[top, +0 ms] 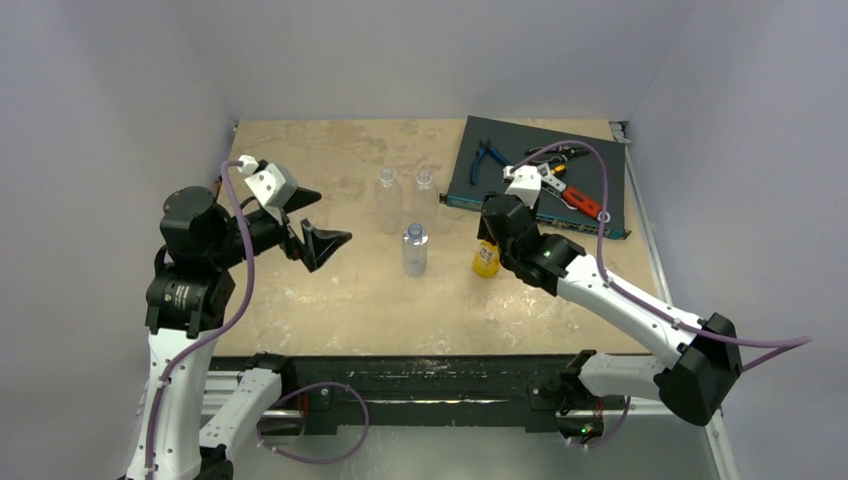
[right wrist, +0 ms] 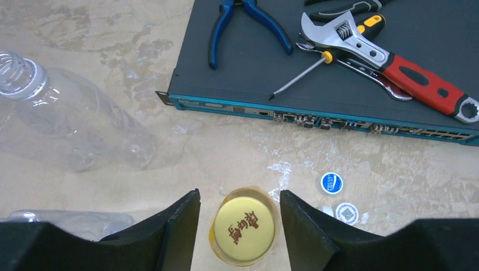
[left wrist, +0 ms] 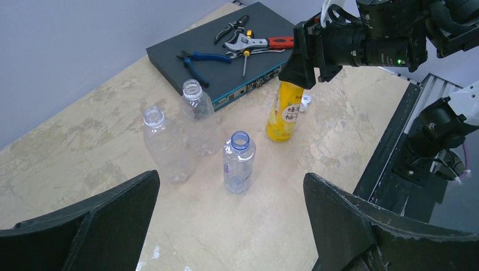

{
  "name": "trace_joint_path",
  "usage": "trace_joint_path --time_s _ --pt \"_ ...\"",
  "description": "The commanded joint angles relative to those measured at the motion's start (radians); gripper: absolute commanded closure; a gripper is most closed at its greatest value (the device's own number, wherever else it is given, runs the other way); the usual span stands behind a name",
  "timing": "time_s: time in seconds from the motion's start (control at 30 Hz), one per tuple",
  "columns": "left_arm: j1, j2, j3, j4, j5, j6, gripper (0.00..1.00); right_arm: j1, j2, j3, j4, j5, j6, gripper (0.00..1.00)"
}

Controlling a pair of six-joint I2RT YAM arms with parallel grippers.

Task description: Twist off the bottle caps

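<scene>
The orange-yellow bottle (top: pixel 486 262) stands upright with its yellow cap (right wrist: pixel 244 231) on. My right gripper (right wrist: pixel 238 199) is open and straddles that cap, a finger (right wrist: pixel 169 231) on each side with small gaps; it hovers over the bottle in the top view (top: pixel 488 238). Three clear bottles (top: pixel 387 200) (top: pixel 424 195) (top: pixel 415 250) stand upright with open necks. A blue-topped cap (right wrist: pixel 331 183) and a white cap (right wrist: pixel 347 213) lie on the table right of the yellow bottle. My left gripper (top: pixel 318 222) is open wide and empty, left of the bottles.
A dark flat box (top: pixel 560 205) at the back right carries blue pliers (right wrist: pixel 237 20), a red-handled wrench (right wrist: pixel 390 65) and a screwdriver (right wrist: pixel 308 65). Its front edge lies just behind the yellow bottle. Grey walls close in the table (top: pixel 330 300) on three sides.
</scene>
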Motion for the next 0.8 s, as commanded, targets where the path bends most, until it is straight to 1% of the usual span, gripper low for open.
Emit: trace_joint_path --time_s 0.0,0.2,0.27,0.33,0.4,0.47,0.57,0.7,0.77 --pt "0.002 0.001 0.007 0.041 0.027 -0.023 0.0 -0.002 -0.028 -0.005 0.048 0.025 0.012 0.47" --pt "0.002 0.002 0.006 0.037 0.028 -0.024 0.0 -0.002 -0.031 -0.008 0.081 0.058 -0.032 0.74" --pt "0.002 0.002 0.007 0.038 0.03 -0.024 0.0 -0.002 -0.034 -0.009 0.091 0.062 -0.05 0.86" --pt "0.002 0.002 0.007 0.035 0.034 -0.022 0.0 -0.002 -0.038 -0.002 0.098 0.064 -0.072 0.93" --pt "0.002 0.004 0.003 0.036 0.036 -0.012 0.0 -0.002 -0.039 0.022 0.113 0.057 -0.106 0.94" --pt "0.002 0.012 -0.004 0.038 0.041 0.006 0.0 0.0 -0.036 0.075 0.116 0.011 -0.144 0.95" --pt "0.002 0.047 -0.003 0.064 0.056 0.025 0.0 -0.001 -0.015 0.208 0.07 -0.055 -0.168 0.96" --pt "0.002 0.131 -0.006 0.186 0.069 0.037 0.0 -0.002 0.026 0.352 0.025 -0.111 -0.214 0.96" --pt "0.002 0.186 -0.004 0.223 0.102 0.089 0.0 -0.002 0.035 0.405 -0.037 -0.124 -0.221 0.96"
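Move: The orange bottle stands upright right at my right hand, its cap end already between the open fingers, its middle about 9 cm straight below. From that hand the small clear bottle is some 16 cm left and level ahead, the nearer tall clear bottle about 14 cm left and 10 cm ahead; the loose caps lie 11 cm to the right and 1 cm ahead. From my left hand the orange bottle is about 28 cm right, 12 cm ahead and 27 cm below. I close my right fingers to pinch the orange bottle at its cap end, ease up by about 1 cm, then lift briskly, some 11 cm up in all, drifting a little left and forward while the fingertips tip up about 10 degrees and keep their grip. Late on, my empty left hand, still wide open, starts forward by about 3 cm. ##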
